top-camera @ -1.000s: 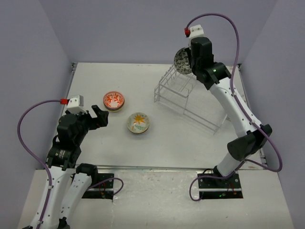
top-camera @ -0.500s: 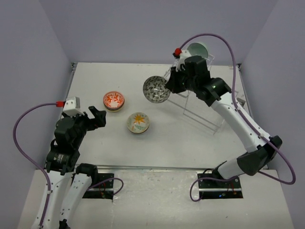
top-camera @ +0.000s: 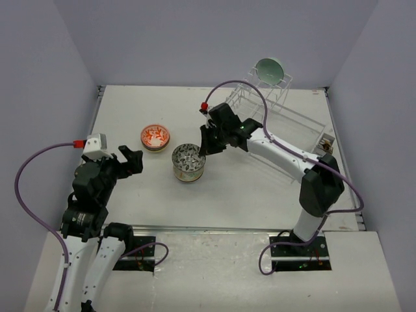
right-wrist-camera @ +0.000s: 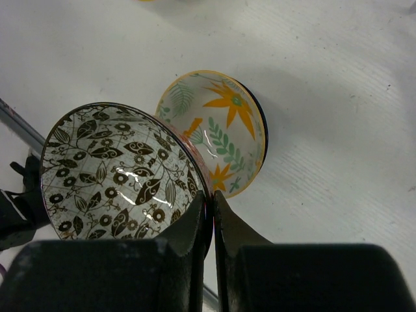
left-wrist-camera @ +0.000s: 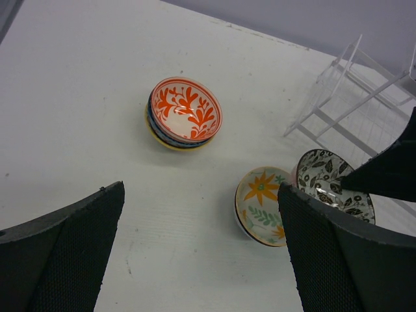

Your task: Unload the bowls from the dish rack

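Observation:
My right gripper (top-camera: 207,144) (right-wrist-camera: 212,198) is shut on the rim of a black-and-white leaf-patterned bowl (top-camera: 188,157) (right-wrist-camera: 117,172) (left-wrist-camera: 333,184). It holds that bowl just over the cream bowl with the orange flower (right-wrist-camera: 227,123) (left-wrist-camera: 260,203), which is mostly covered in the top view. A red-orange floral bowl (top-camera: 155,136) (left-wrist-camera: 186,110) tops a small stack to the left. The dish rack (top-camera: 294,121) (left-wrist-camera: 351,97) stands at the back right, with a pale green bowl (top-camera: 269,69) upright in its raised section. My left gripper (top-camera: 130,159) (left-wrist-camera: 200,188) hangs open and holds nothing, left of the bowls.
The right arm stretches from its base across the front of the rack. Purple cables loop over both arms. Walls close in the table on the left, back and right.
The right arm swung the leaf-patterned bowl from the rack at the back, leftward and down to just over the cream bowl. The green bowl in the rack came into view.

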Available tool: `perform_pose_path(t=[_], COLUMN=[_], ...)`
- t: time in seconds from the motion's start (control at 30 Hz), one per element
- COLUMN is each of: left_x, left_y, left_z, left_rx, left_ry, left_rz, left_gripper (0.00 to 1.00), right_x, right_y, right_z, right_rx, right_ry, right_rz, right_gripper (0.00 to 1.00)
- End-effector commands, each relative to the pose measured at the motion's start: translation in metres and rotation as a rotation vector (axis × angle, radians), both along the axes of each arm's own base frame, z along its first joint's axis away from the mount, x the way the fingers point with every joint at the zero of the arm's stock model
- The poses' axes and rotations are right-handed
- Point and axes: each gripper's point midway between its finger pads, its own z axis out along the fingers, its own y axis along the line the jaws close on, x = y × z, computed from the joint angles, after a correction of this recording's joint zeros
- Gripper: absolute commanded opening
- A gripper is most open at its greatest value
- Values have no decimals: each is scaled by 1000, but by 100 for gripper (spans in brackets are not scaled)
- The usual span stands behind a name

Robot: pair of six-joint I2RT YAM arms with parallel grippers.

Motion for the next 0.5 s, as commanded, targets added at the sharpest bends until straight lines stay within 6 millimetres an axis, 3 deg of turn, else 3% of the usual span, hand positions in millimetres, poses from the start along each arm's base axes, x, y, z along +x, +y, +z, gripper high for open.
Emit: perform_pose_path(t=[0.0,0.47], left_x=[2,4], left_y=[1,-4], left_z=[7,4], left_rx=[-12,-7], left_ry=[-28,-15], left_rz=[10,-14], left_gripper=[100,100], right_x=[8,31], right_y=[21,24], right_z=[9,-42], right_rx=[68,-8], right_ry=[-22,3], right_rz=[-7,-86], right_gripper=[0,0])
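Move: The leaf-patterned bowl held by its rim in the right fingers is bound for the stack topped by the orange-flower bowl, whose middle is about 5 cm left of the right hand, level fore and aft, and some 13 cm below. The red-leaf stack stands roughly 12 cm farther out and 12 cm left of that stack; the rack's left front foot is about 12 cm ahead and 4 cm right of the hand. From the left hand, the orange-flower stack lies some 6 cm ahead, 20 cm right and 23 cm below. The leaf-patterned bowl, still pinched by its rim, is lowered about 6 cm by the right hand onto its place over the orange-flower stack, quick at first and then a little slower. The wrist tips only about 5 degrees, the bowl side sinking slightly, and the fingers keep their hold; contact with the stack can't be made out. ##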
